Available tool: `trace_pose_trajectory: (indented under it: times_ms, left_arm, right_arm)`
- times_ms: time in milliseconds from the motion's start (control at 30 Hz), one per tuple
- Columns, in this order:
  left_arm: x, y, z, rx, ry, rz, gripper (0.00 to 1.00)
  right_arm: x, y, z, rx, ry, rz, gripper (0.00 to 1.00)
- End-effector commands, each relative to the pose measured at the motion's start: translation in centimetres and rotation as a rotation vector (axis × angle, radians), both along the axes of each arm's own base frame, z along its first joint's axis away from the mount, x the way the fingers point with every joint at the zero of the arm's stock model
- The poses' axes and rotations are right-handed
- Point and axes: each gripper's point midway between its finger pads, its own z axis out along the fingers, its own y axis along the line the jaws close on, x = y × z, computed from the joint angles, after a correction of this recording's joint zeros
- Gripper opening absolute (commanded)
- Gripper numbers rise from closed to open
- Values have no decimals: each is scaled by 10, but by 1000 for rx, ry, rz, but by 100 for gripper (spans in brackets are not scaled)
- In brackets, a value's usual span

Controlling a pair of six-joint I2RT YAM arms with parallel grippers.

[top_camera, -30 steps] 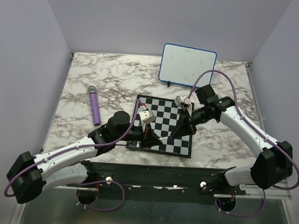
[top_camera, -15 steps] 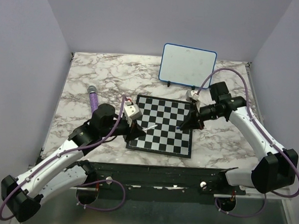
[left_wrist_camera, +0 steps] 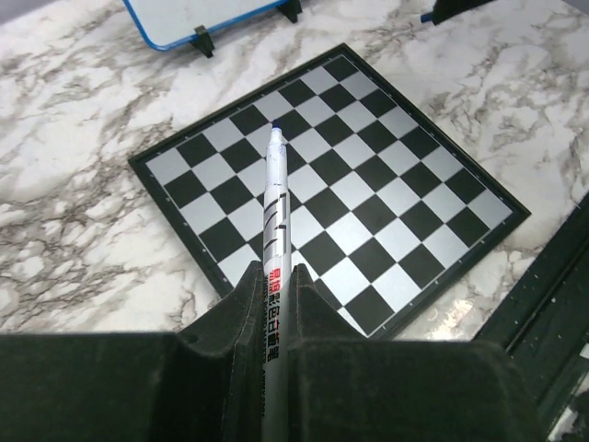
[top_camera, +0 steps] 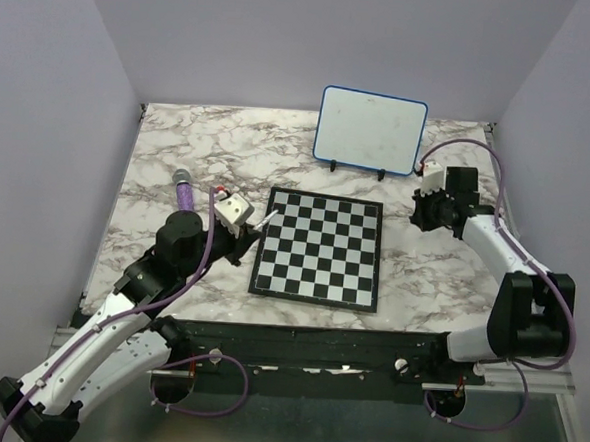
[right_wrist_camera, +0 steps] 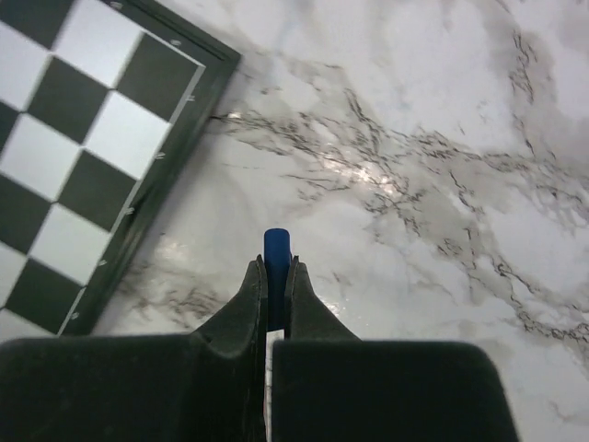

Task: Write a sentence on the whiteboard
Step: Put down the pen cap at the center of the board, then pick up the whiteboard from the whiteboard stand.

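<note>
The whiteboard (top_camera: 371,130) stands upright on black feet at the back of the table; its face is blank, and no sentence shows on it. It also shows in the left wrist view (left_wrist_camera: 184,18). My left gripper (top_camera: 246,234) is shut on a white marker (left_wrist_camera: 276,203) with its blue tip bare, held over the left edge of the chessboard (top_camera: 318,248). My right gripper (top_camera: 423,215) is shut on the marker's blue cap (right_wrist_camera: 277,249), above bare marble to the right of the chessboard and below the whiteboard's right corner.
The black-and-white chessboard (left_wrist_camera: 368,184) lies flat at the table's middle; its corner shows in the right wrist view (right_wrist_camera: 55,138). A purple microphone-like stick (top_camera: 187,206) lies on the left of the marble table (top_camera: 179,154). Lilac walls enclose three sides.
The two grippers were together over the chessboard and have pulled apart. The left moved left with the marker, and the right moved right and back with the cap.
</note>
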Motion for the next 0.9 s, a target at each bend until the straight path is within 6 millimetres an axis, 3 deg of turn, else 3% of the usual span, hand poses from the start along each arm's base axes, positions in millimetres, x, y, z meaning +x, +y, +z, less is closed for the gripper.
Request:
trace_pose_trajectory:
  times_ms: [0, 133, 400, 567, 667, 733, 800, 867]
  left_arm:
    - [12, 14, 10, 1, -85, 84, 0]
    - [10, 14, 11, -7, -92, 77, 0]
    - [9, 15, 11, -15, -100, 74, 0]
    - [11, 15, 9, -7, -94, 76, 0]
    - [12, 16, 10, -11, -95, 78, 0]
    - [13, 18, 11, -10, -99, 87, 0]
    - [16, 22, 10, -5, -99, 109, 0]
    - [18, 25, 11, -5, -101, 120, 0]
  right_arm:
    - [27, -40, -20, -85, 12, -210, 0]
    - [29, -49, -44, -75, 101, -228, 2]
    - [30, -45, -53, -12, 182, -193, 29]
    - [27, -48, -59, -5, 222, -194, 35]
    - [29, -50, -53, -2, 218, -183, 37]
    - [39, -54, -38, -7, 183, -160, 39]
    - [49, -59, -21, 10, 151, -128, 52]
    - [61, -51, 1, 69, 147, -54, 63]
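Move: The held pen cap's drop spot on the marble lies about 2 cm ahead of the right hand, 4 cm to its right and 7 cm below. The chessboard's middle is roughly 5 cm back and 24 cm to the left of that hand, also 7 cm lower; the whiteboard's middle is some 23 cm ahead and 10 cm left, near hand height. From the pen-holding left hand, the drop spot is about 16 cm ahead, 50 cm right and 19 cm below. The right hand sinks about 6 cm, drifting right and forward, opens to release the pen cap, then starts rising. ##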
